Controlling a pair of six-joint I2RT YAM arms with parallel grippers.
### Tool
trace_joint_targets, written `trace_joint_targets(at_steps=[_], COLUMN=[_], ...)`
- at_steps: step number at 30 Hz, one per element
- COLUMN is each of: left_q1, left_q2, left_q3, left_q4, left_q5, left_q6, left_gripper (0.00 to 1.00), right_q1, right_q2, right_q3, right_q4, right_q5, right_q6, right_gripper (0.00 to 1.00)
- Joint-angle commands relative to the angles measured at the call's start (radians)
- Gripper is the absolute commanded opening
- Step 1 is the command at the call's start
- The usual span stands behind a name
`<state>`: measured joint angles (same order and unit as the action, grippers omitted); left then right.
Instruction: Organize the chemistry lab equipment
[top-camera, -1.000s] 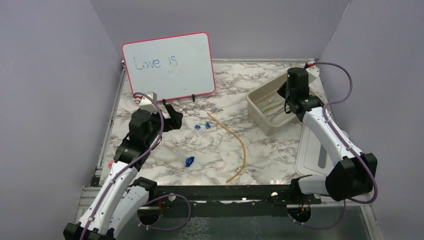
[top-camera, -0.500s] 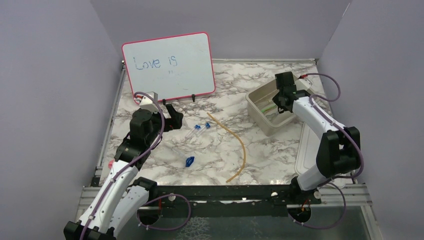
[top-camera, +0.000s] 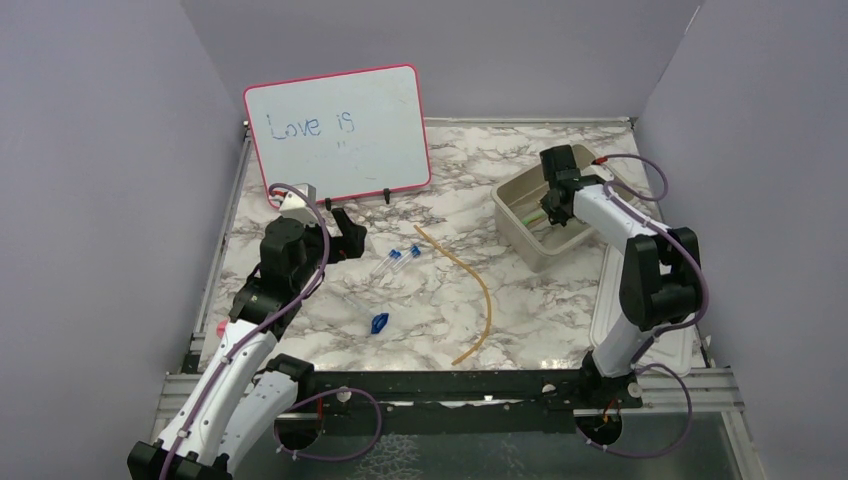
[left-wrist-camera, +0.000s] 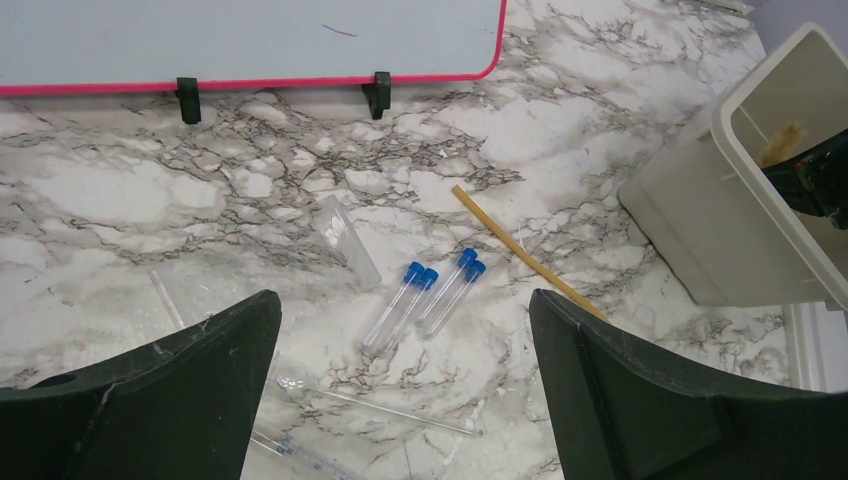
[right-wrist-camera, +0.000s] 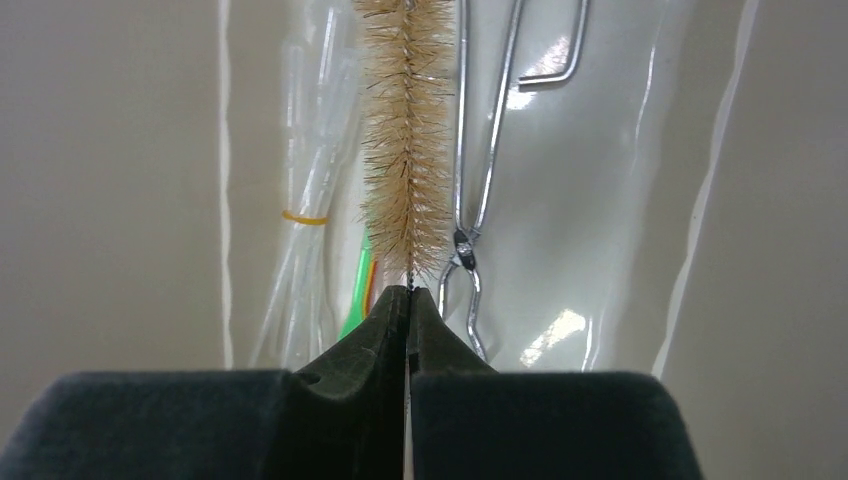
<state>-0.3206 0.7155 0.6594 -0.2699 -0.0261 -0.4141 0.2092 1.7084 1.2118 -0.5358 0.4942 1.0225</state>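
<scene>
Several clear tubes with blue caps (top-camera: 398, 258) (left-wrist-camera: 425, 300) lie on the marble table, with my left gripper (top-camera: 345, 235) (left-wrist-camera: 402, 302) wide open above and just left of them. The amber hose (top-camera: 472, 285) (left-wrist-camera: 520, 250) curves across the middle, and a small blue piece (top-camera: 379, 323) lies nearer the front. My right gripper (top-camera: 548, 205) (right-wrist-camera: 408, 295) is down in the beige tub (top-camera: 515, 215), shut on the wire stem of a tan bristle brush (right-wrist-camera: 405, 130). Beside the brush lie wire tongs (right-wrist-camera: 480, 170), a green-tipped stick (right-wrist-camera: 357, 290) and banded clear pipettes (right-wrist-camera: 300, 250).
The pink-framed whiteboard (top-camera: 340, 130) stands at the back left. The tub's lid (top-camera: 620, 310) lies at the right edge. An uncapped clear tube (left-wrist-camera: 350, 240), a thin glass rod (left-wrist-camera: 380, 405) and a graduated pipette (left-wrist-camera: 290, 450) lie below my left gripper.
My right arm has moved down, carrying its shut gripper lower into the tub. The left arm and the loose items have stayed still.
</scene>
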Motion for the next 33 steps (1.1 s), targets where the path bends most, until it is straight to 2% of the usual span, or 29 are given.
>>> trace_joint_targets(at_steps=[1, 5, 11, 17, 21, 23, 29, 33], left_q1=[0.004, 0.005, 0.005, 0.004, 0.004, 0.005, 0.005, 0.005], left_q2=[0.000, 0.003, -0.008, -0.022, -0.017, -0.016, -0.028, -0.033], left_q3=[-0.007, -0.007, -0.005, -0.008, -0.005, -0.006, -0.006, -0.006], left_q4=[0.029, 0.029, 0.031, 0.032, 0.034, 0.032, 0.032, 0.029], left_q5=[0.014, 0.015, 0.003, 0.002, 0.011, 0.016, 0.012, 0.011], left_q6=[0.010, 0.010, 0.010, 0.010, 0.010, 0.009, 0.010, 0.010], left_gripper=[0.97, 0.97, 0.97, 0.97, 0.97, 0.97, 0.97, 0.97], right_q1=[-0.007, -0.007, -0.006, -0.007, 0.004, 0.045, 0.227, 0.351], right_q2=[0.014, -0.025, -0.138, -0.254, -0.317, -0.350, -0.336, -0.279], right_q3=[0.030, 0.034, 0.014, 0.020, 0.009, -0.008, -0.013, -0.031], right_q4=[-0.059, -0.051, 0.077, 0.117, 0.166, 0.204, 0.211, 0.190], right_q5=[0.059, 0.069, -0.076, -0.247, -0.531, -0.622, -0.655, -0.606], right_q6=[0.048, 0.007, -0.250, -0.474, -0.615, -0.665, -0.751, -0.786], right_gripper=[0.15, 0.36, 0.52, 0.55, 0.54, 0.54, 0.54, 0.55])
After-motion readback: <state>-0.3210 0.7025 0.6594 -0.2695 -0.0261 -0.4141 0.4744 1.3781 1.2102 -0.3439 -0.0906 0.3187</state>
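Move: The right gripper is down inside the grey container, pinching the bristle brush. The container's middle lies about 3 cm ahead and 1 cm to its right, nearly level with it. The metal tongs lie on the container floor, some 7 cm ahead and 7 cm right. Outside, the rubber tube's middle is about 17 cm left and 11 cm back, 6 cm lower. From the left gripper, the container is roughly 37 cm right, 16 cm ahead and 13 cm lower. Open the right gripper about halfway down in the container to let go of the brush, then lift the fingers straight up, clear of the rim. Near the top, swing left some 18 cm, out past the container's left end and a little back, while turning the wrist about 65 degrees counter-clockwise and tipping the fingers up. Stay open. ##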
